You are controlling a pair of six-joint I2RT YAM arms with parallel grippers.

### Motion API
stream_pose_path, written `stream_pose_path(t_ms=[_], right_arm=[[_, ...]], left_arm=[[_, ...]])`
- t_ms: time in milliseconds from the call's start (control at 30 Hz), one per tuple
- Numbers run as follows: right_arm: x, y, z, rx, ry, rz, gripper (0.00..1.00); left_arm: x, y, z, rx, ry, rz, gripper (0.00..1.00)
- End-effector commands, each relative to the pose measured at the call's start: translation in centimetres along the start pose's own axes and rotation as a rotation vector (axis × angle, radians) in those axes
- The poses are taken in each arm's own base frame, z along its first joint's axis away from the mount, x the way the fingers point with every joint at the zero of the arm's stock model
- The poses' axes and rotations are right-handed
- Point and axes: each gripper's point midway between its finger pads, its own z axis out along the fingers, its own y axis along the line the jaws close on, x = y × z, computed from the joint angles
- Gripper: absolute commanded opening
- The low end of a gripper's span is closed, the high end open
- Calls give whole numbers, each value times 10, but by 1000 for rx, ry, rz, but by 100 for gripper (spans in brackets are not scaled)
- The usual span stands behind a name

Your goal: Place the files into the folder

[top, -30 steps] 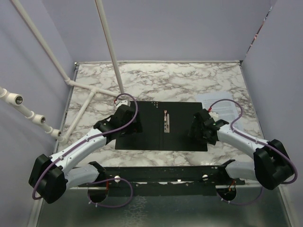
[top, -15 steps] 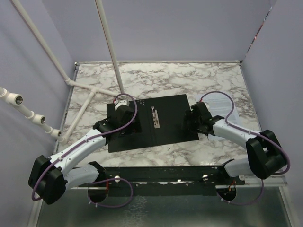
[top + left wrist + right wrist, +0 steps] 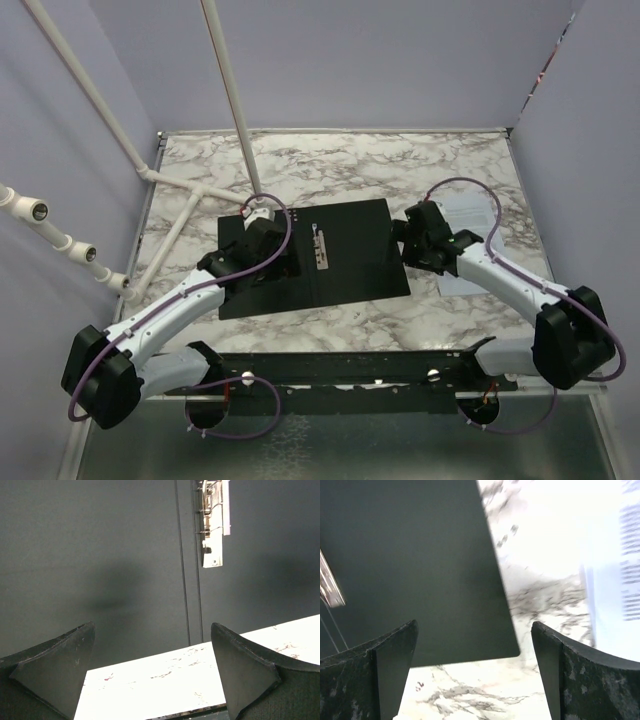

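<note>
The folder (image 3: 350,255) lies open on the marble table, black inside up, with its silver clip (image 3: 320,248) near the spine. The files (image 3: 472,218), white printed sheets, lie flat to its right, partly under my right arm. My left gripper (image 3: 258,250) hangs open over the folder's left half; its wrist view shows the black folder (image 3: 100,555), the clip (image 3: 215,525) and an edge of the folder between its fingers. My right gripper (image 3: 415,245) stands open over the folder's right edge, with the folder's corner (image 3: 512,647) between its fingers and the files (image 3: 620,580) to the right. Neither holds anything.
White pipe struts (image 3: 185,190) cross the table's left side and rise at the back. Lavender walls enclose the marble table (image 3: 350,165) on three sides. A black rail (image 3: 340,365) runs along the near edge between the arm bases.
The folder has slid left and away and turned slightly. My right gripper moved left and farther back with it, covering more of the files' upper left part. The left gripper barely shifted.
</note>
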Motion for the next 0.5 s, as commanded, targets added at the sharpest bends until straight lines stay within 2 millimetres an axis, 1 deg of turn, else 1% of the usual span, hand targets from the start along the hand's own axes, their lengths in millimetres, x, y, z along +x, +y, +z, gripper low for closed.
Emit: stream_pose_path(t_ms=[0, 67, 133, 300, 400, 467], right_arm=[[-44, -34, -37, 234, -157, -8, 100], [-59, -47, -46, 319, -204, -6, 100], [-73, -60, -51, 382, -242, 10, 100], [-107, -90, -57, 438, -303, 79, 100], [-127, -105, -56, 460, -325, 91, 100], [-140, -120, -55, 486, -334, 120, 100]], left_arm=[[-11, -6, -4, 12, -22, 19, 99], [-10, -6, -3, 16, -20, 24, 99], [-9, -7, -1, 24, -16, 32, 99], [-6, -12, 1, 50, 2, 57, 99], [-6, -16, 0, 73, 3, 64, 99], [-6, -20, 0, 92, 6, 66, 99]])
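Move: The files lie on the table about 20 cm to the right of the right hand, some 3 cm farther out and 5 cm below it. The open folder's middle is about 25 cm to this hand's left and level with it, its metal clip some 23 cm left and 3 cm ahead, both also about 5 cm lower. From the idle left hand the files are roughly 52 cm to the right, 8 cm ahead and 10 cm down. Up first, then sweeping to its right, the right hand leaves the folder's right-hand edge and travels towards the files: some 12 cm right in all, rising about 7 cm and reaching about 6 cm forward. On the way the wrist turns some 20 degrees clockwise and rolls its right side up; the empty fingers stay wide open and come in over the files' left edge, well above the sheets. ##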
